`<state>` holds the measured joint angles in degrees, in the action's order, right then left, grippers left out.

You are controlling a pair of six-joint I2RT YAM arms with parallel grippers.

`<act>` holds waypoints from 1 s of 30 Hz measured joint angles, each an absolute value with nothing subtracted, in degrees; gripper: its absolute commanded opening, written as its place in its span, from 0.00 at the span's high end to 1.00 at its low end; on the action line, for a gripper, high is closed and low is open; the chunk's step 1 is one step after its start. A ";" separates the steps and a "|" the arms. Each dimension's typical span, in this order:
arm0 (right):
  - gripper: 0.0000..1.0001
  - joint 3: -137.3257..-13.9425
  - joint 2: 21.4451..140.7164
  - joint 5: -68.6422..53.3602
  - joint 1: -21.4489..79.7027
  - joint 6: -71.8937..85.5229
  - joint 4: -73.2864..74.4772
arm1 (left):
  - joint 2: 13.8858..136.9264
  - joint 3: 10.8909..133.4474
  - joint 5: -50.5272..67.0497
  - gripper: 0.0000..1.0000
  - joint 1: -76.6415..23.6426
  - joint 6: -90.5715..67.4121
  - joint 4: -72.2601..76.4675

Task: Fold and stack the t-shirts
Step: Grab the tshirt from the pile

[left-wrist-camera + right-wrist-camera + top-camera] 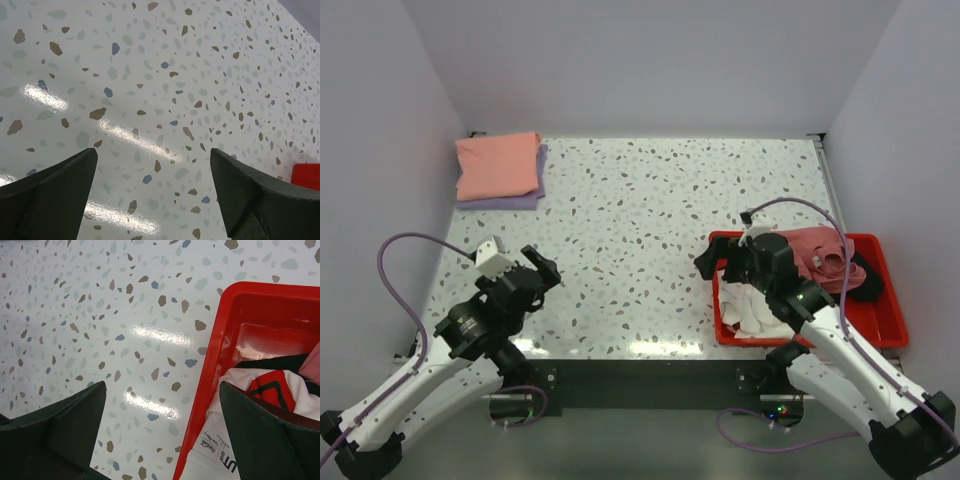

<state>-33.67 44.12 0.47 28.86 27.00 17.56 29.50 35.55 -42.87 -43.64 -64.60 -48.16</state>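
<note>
A salmon-pink t-shirt (498, 165) lies folded on a folded lavender one (510, 201) at the table's far left corner. In the red tray (873, 334) on the right lie a crumpled white t-shirt (745, 306), a dusty rose one (818, 250) and a black one (865, 282). My right gripper (720, 268) hangs open over the tray's left rim (210, 375). In the right wrist view the gripper (162, 385) straddles that rim, with the white t-shirt (220, 452) below its right finger. My left gripper (544, 266) is open over bare table, and its wrist view (152, 150) shows nothing between its fingers.
The speckled table (660, 210) is walled at the back and on both sides. The red tray sits against the right edge near the front; one of its corners (307, 175) shows in the left wrist view.
</note>
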 measured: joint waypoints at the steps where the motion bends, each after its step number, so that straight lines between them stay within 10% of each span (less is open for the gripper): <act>1: 0.01 -33.78 44.05 0.47 28.86 27.00 17.56 | 29.50 35.55 -42.89 0.00 -43.64 -64.79 -48.27; 30: 0.01 -45.25 53.89 30.52 28.34 50.54 58.87 | 33.80 34.44 -43.72 0.00 -43.64 -64.95 -47.59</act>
<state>-45.25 53.89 30.52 28.34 50.54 58.87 33.80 34.44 -43.72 -43.64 -64.95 -47.59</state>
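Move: The white t-shirt in the red box lies about 14 cm to the right of my right hand, 7 cm back and some 13 cm below. The box's left wall is between us, roughly 3 cm to my right and 5 cm back. The pink shirt lies about 27 cm right and 2 cm ahead, also well below. From my left hand, the white t-shirt is some 48 cm right, 4 cm back. I swing my open right hand rightward over the box's left wall, lifting it about 3 cm on the way, then drop it back and down towards the white t-shirt, ending about 12 cm to the right. As it goes I swivel the fingers clockwise nearly 40 degrees and tip them steeper, keeping them wide apart. My left hand just sinks about 2 cm over bare table, still open. ##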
